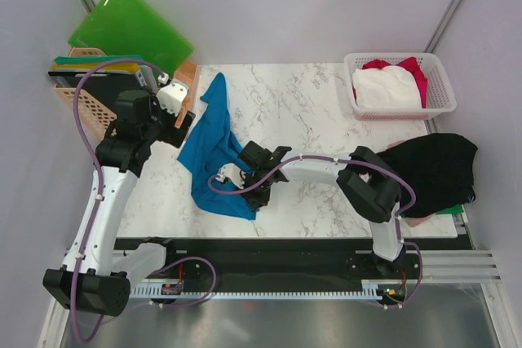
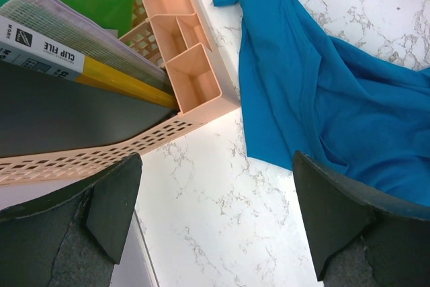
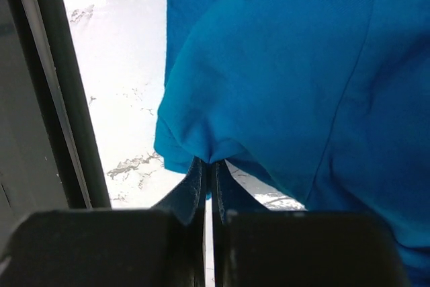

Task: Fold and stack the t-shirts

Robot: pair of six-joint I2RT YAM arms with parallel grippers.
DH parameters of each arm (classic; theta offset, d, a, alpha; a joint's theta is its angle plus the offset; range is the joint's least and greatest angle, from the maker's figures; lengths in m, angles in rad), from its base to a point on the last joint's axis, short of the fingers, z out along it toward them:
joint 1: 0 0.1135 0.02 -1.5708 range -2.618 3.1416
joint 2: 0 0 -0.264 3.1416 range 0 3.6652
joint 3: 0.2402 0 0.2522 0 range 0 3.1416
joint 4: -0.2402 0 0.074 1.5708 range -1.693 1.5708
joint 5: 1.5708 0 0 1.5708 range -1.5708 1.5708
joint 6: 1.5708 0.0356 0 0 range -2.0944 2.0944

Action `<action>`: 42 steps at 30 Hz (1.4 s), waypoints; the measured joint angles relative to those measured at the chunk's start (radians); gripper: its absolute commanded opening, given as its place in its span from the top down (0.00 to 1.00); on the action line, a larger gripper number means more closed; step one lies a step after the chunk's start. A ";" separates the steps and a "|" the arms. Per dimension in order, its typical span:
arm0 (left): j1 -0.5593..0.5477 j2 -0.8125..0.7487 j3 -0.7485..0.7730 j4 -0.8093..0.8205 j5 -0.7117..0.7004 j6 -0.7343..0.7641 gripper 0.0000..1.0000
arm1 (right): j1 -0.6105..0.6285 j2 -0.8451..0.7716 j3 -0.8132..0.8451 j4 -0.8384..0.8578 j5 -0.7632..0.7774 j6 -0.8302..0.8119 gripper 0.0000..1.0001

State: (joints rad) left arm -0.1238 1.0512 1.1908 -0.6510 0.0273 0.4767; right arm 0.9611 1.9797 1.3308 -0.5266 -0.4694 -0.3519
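A bright blue t-shirt (image 1: 210, 146) lies crumpled on the left half of the marble table (image 1: 318, 112), running from the back down toward the front. My right gripper (image 1: 249, 187) is shut on the blue t-shirt's near edge; in the right wrist view the cloth (image 3: 289, 78) bunches into the pinched fingertips (image 3: 209, 164). My left gripper (image 1: 181, 126) hangs open above the table at the shirt's left edge. Its wide-apart fingers (image 2: 114, 203) hold nothing, and the blue t-shirt (image 2: 316, 92) lies to their right. A black t-shirt (image 1: 436, 167) is heaped at the table's right edge. White and red t-shirts (image 1: 387, 85) fill the basket.
A white lattice basket (image 1: 440, 102) stands at the back right. A peach organiser (image 2: 191, 72) with files and green folders (image 1: 130, 26) sits at the back left, close to my left gripper. A black rail (image 1: 269, 246) runs along the table's near edge.
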 measured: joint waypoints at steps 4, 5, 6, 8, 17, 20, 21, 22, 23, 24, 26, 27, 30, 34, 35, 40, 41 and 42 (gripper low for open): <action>0.000 -0.003 -0.023 0.007 0.000 0.000 0.00 | -0.003 -0.032 0.000 -0.018 0.034 -0.006 1.00; 0.000 -0.004 -0.033 0.011 0.000 0.000 0.00 | -0.005 -0.057 0.000 -0.027 0.042 -0.010 1.00; 0.000 -0.004 -0.045 0.018 0.000 0.000 0.00 | -0.010 -0.086 0.000 -0.033 0.048 -0.011 1.00; 0.000 -0.003 -0.069 0.026 0.000 0.000 0.00 | -0.028 -0.161 0.000 -0.043 0.058 -0.016 1.00; 0.000 0.035 -0.111 0.049 0.014 -0.001 0.01 | -0.243 -0.533 0.134 -0.095 0.166 -0.047 1.00; 0.000 0.033 -0.111 0.050 0.028 -0.002 0.01 | -0.334 -0.577 0.169 -0.078 0.230 -0.048 1.00; 0.000 0.032 -0.111 0.051 0.029 -0.001 0.01 | -0.368 -0.584 0.169 -0.071 0.251 -0.045 1.00; 0.000 0.030 -0.111 0.052 0.029 -0.001 0.01 | -0.395 -0.586 0.169 -0.066 0.269 -0.043 1.00; 0.000 0.027 -0.111 0.051 0.029 -0.001 0.01 | -0.418 -0.586 0.167 -0.062 0.281 -0.041 1.00; 0.000 0.021 -0.111 0.051 0.029 -0.001 0.01 | -0.444 -0.586 0.160 -0.056 0.296 -0.037 1.00; 0.000 0.009 -0.111 0.050 0.032 -0.001 0.01 | -0.483 -0.588 0.139 -0.048 0.323 -0.034 1.00; 0.000 0.000 -0.111 0.050 0.037 -0.002 0.01 | -0.498 -0.590 0.127 -0.045 0.339 -0.033 1.00; 0.000 -0.012 -0.112 0.035 0.087 -0.013 0.01 | -0.536 -0.603 0.076 -0.026 0.359 -0.027 1.00; 0.000 0.024 -0.117 -0.005 0.227 -0.042 0.02 | -0.567 -0.653 -0.036 -0.008 0.373 -0.014 1.00; 0.000 0.054 -0.121 -0.012 0.271 -0.050 0.03 | -0.569 -0.666 -0.062 -0.007 0.375 -0.011 1.00; -0.002 0.243 -0.122 -0.037 0.417 -0.080 0.06 | -0.571 -0.707 -0.142 -0.003 0.402 0.001 1.00; -0.003 0.269 -0.122 -0.042 0.429 -0.084 0.05 | -0.579 -0.708 -0.144 -0.003 0.408 0.006 1.00; -0.004 0.282 -0.122 -0.048 0.436 -0.087 0.05 | -0.589 -0.708 -0.143 0.002 0.410 0.009 1.00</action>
State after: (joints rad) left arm -0.1276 1.3331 1.0683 -0.6991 0.4629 0.3901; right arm 0.3717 1.2716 1.1877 -0.5247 -0.0593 -0.3428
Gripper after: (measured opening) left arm 0.947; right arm 0.019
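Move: Pinched in the right hand is the blue shirt's near right corner; the bare table it is being taken over lies about 17 cm ahead and 24 cm to the right. The shirt's body lies some 14 cm ahead and 10 cm left, the white basket about 32 ahead and 41 right, the black shirt 9 ahead and 50 right. From the left hand, the blue shirt's body is about level, 8 cm right and 27 cm below; the peach tray is 14 ahead, 4 left and 22 below. Keeping its pinch on the blue shirt's corner, the right hand lifts steeply by almost 30 cm, sweeping about 24 cm right and 17 forward towards the white basket, turning clockwise, fingers swinging up, then sinks some 8 cm. Meanwhile the open, empty left hand sinks in two stages, drifting right and tipping down late. ##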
